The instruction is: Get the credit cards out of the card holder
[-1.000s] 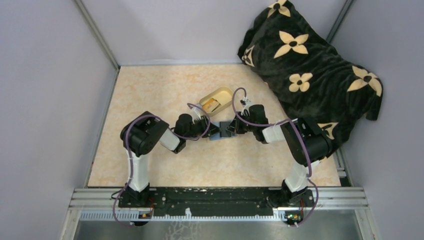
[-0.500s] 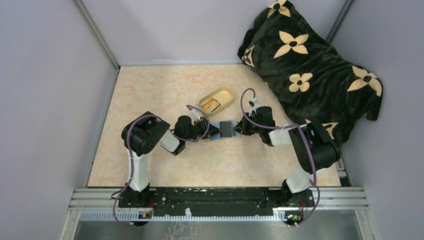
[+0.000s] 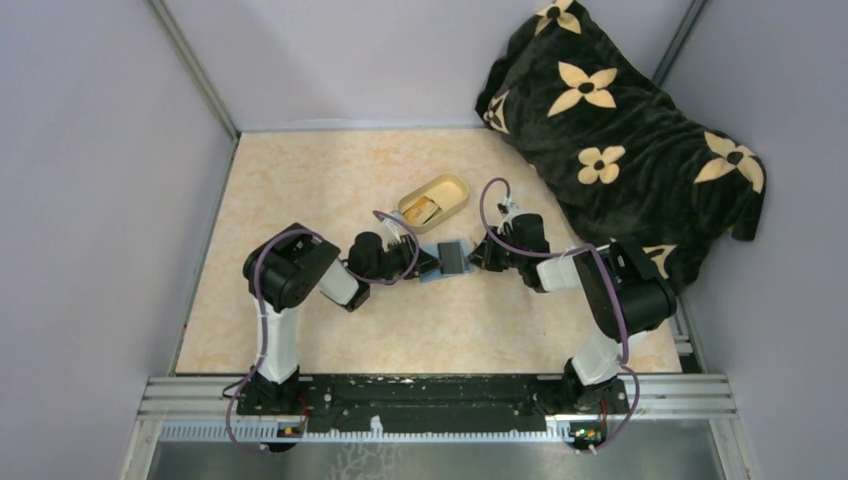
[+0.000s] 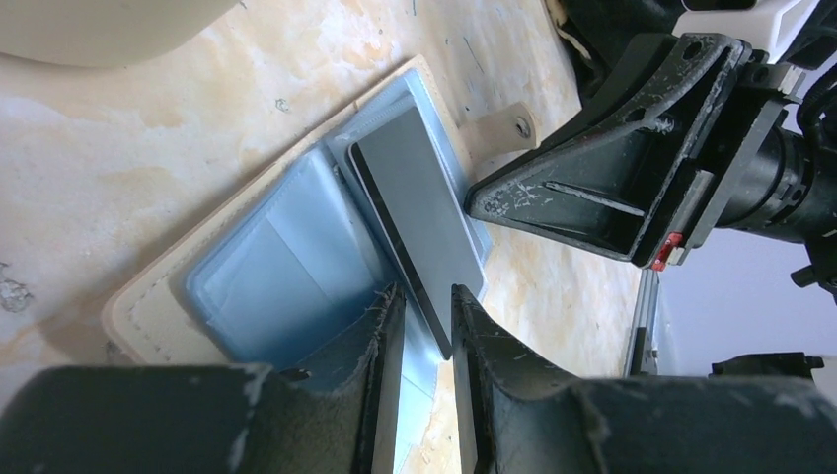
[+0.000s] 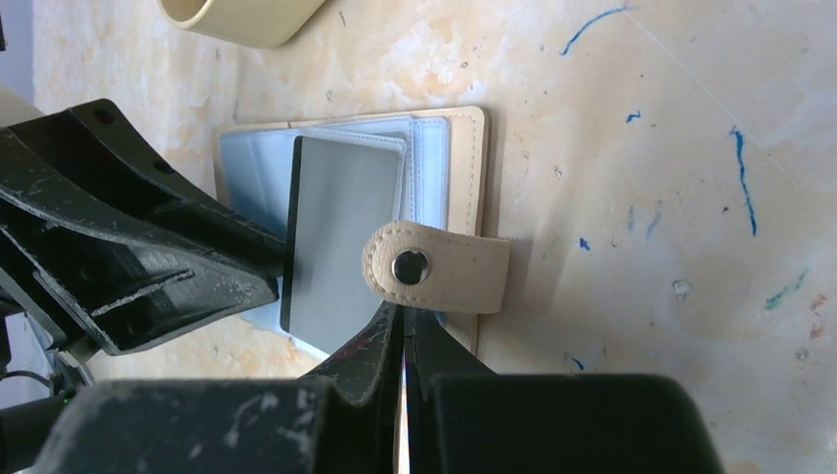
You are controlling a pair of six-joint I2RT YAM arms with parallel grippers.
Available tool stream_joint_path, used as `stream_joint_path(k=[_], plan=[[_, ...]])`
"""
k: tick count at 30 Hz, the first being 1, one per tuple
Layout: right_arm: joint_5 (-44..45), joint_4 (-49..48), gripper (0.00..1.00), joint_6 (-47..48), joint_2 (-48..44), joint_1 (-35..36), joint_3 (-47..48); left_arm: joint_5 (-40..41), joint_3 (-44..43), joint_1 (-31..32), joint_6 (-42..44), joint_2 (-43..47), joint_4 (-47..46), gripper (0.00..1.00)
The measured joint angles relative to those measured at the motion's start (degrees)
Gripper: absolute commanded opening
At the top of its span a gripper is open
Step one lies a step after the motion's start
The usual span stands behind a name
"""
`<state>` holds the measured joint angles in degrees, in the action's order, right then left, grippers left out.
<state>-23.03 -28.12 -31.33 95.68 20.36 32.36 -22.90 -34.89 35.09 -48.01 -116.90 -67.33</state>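
Observation:
The card holder [image 3: 432,279] lies open mid-table, blue-grey faces up [image 4: 266,267], its tan tab [image 5: 439,267] folded over the right edge. One dark credit card [image 4: 419,197] sticks partway out of a sleeve [image 5: 341,227]. My left gripper [image 4: 424,316] stands at the holder's left side [image 3: 428,263]. Its jaws are a little apart, and the card's near corner lies between them. My right gripper [image 5: 405,321] is shut and empty. Its tips are at the holder's right edge, just under the tab [image 3: 477,258].
An oval cream-yellow dish [image 3: 452,186] stands just behind the holder with something tan and dark in it. A black blanket with cream flowers [image 3: 620,130] fills the back right corner. Grey walls close in the table.
My right gripper has drawn back to the right, off the card holder's top, and the dark card now shows. The left gripper has barely moved.

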Motion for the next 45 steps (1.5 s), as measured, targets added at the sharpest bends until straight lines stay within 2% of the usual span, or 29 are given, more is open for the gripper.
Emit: stream_joint_path(k=[9, 11, 17, 45], plan=[[-0.9, -3.4, 0.0, -0.5, 1.8, 0.1, 0.0, -2.2, 0.0, -0.1, -1.5, -1.6, -3.1, 0.31], [-0.9, -4.1, 0.0, -0.8, 2.2, 0.1, 0.0, -2.4, 0.0, -0.1, -1.9, -1.8, -3.5, 0.25], [-1.0, -4.8, 0.0, -0.9, 2.5, 0.1, 0.0, -2.5, 0.0, -0.1, -2.4, -2.5, -3.4, 0.0], [-2.1, -7.7, 0.0, -2.0, 4.7, 0.2, 0.4, -4.4, 7.3, -2.4, -6.4, -1.0, -9.0, 0.0]])
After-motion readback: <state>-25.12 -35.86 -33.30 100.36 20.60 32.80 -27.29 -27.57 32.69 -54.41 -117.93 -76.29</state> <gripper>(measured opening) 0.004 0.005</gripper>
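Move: The left fingers, about a third open, straddle the card's black-striped left edge near its back corner; the card's middle lies some 2 cm ahead, 3 cm right and 1 cm lower. The card holder's middle is about 1 cm ahead and 2 cm right of that hand, the tray 15 cm ahead. From the shut right fingers, the card is roughly 2 cm ahead and 4 cm left, the snap strap about 1 cm ahead and 1 cm right. Ease the left gripper back a little and shut it, pinching the card's striped edge near the back-left corner; then draw it left and back about 3 cm, low and away from the right gripper. Keep the shut right fingertips pressed on the holder's right end by the snap strap, letting them creep about 1.5 cm left and forward. ##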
